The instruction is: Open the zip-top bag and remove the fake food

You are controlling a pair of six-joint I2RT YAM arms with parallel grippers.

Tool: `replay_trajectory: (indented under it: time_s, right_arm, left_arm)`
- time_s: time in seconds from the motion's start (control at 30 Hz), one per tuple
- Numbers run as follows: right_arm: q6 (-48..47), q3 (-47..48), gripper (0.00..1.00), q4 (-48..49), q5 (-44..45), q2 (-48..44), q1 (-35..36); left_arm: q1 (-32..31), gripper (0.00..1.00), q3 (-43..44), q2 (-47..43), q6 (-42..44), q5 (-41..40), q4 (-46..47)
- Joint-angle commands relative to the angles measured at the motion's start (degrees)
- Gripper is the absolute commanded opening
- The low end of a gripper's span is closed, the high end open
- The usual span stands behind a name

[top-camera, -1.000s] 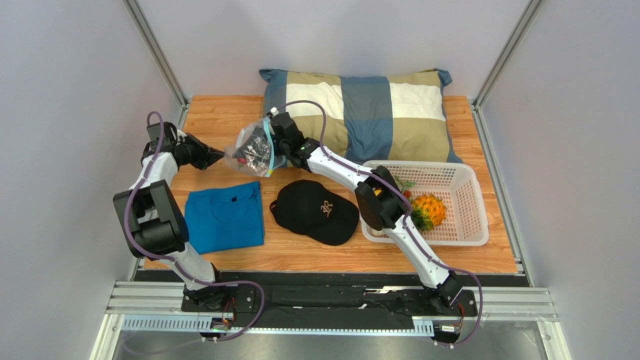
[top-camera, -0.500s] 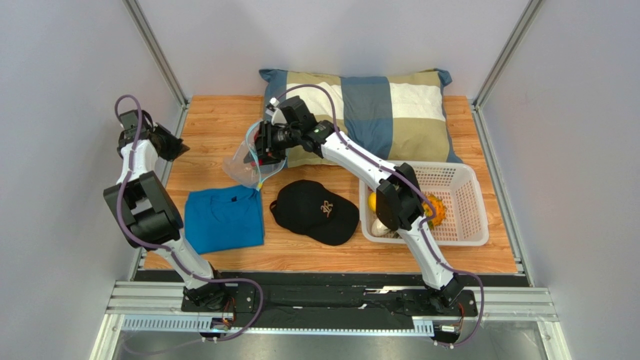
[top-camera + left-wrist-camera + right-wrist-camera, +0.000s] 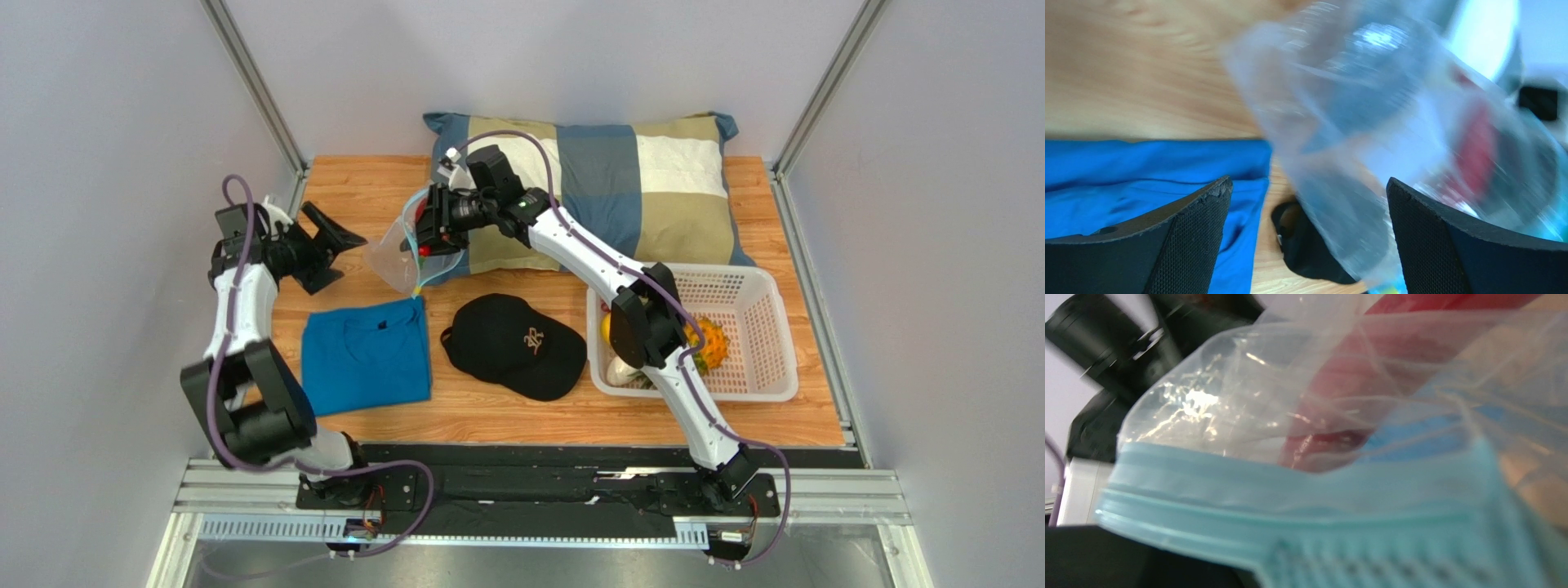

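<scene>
The clear zip-top bag (image 3: 395, 254) hangs in the air in front of the pillow. My right gripper (image 3: 428, 233) is shut on the red pepper inside the bag, whose teal zip strip (image 3: 1321, 502) hides the fingers in the right wrist view. My left gripper (image 3: 334, 251) stands open just left of the bag, apart from it. Its black pads (image 3: 1192, 239) frame the blurred bag (image 3: 1364, 135) without touching it. More fake food sits in the white basket (image 3: 767, 331): an orange pineapple (image 3: 708, 344), a yellow lemon (image 3: 606, 328) and a cream vegetable (image 3: 623, 371).
A folded blue shirt (image 3: 366, 355) and a black cap (image 3: 515, 347) lie on the wooden table below the bag. A checked pillow (image 3: 613, 184) fills the back. Metal frame posts stand at the back corners, close to the left arm.
My left gripper, shut before, drew back toward the left wall, then returned toward the bag and opened. My right gripper carried the bag up and back toward the pillow.
</scene>
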Motion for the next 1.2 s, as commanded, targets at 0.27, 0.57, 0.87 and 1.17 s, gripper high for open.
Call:
replay_trajectory:
  time_s: [0.27,0.57,0.87,1.17]
  right_arm:
    - [4.74,2.59,0.00,2.28,4.81,1.14,0.91]
    - [4.13,2.16,0.00,2.63,3.93,0.53,2.85]
    - [2.10,-1.44,0.00,2.02,3.05,-3.07,3.02]
    - [-3.25,-2.77,0.00,-3.07,-10.12,-6.40,3.72]
  left_arm:
    - [-13.54,0.99,-2.14,-22.41,10.10,-1.81,2.65]
    - [-16.72,0.78,7.44,-11.61,11.07,-5.07,-1.30]
    - [-17.33,0.45,12.45,-3.96,15.45,-6.56,-7.62]
    - [-17.33,0.00,13.86,-6.33,24.15,-20.61,-10.62]
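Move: Some 12 cm to the left hand's right, 4 cm ahead and about 4 cm above it is the near stretch of the bag's teal zip edge; the red food, already gripped by the right hand, sits about 3 cm farther right and 2 cm farther out than that edge. The blue shirt lies roughly 16 cm back and 2 cm right of the left hand, 14 below. From the right hand the zip edge is 3 cm left and 1 ahead, about level. Swinging up and to the right with open fingers, the left hand lifts about 13 cm clear of the bag's loose end, tipping its fingers up, then comes down some 8 cm and forward onto the zip edge, tips dipping again, and shuts to pinch the teal strip. The right hand keeps its grip on the red food and draws back about 4 cm, slightly left and down. ##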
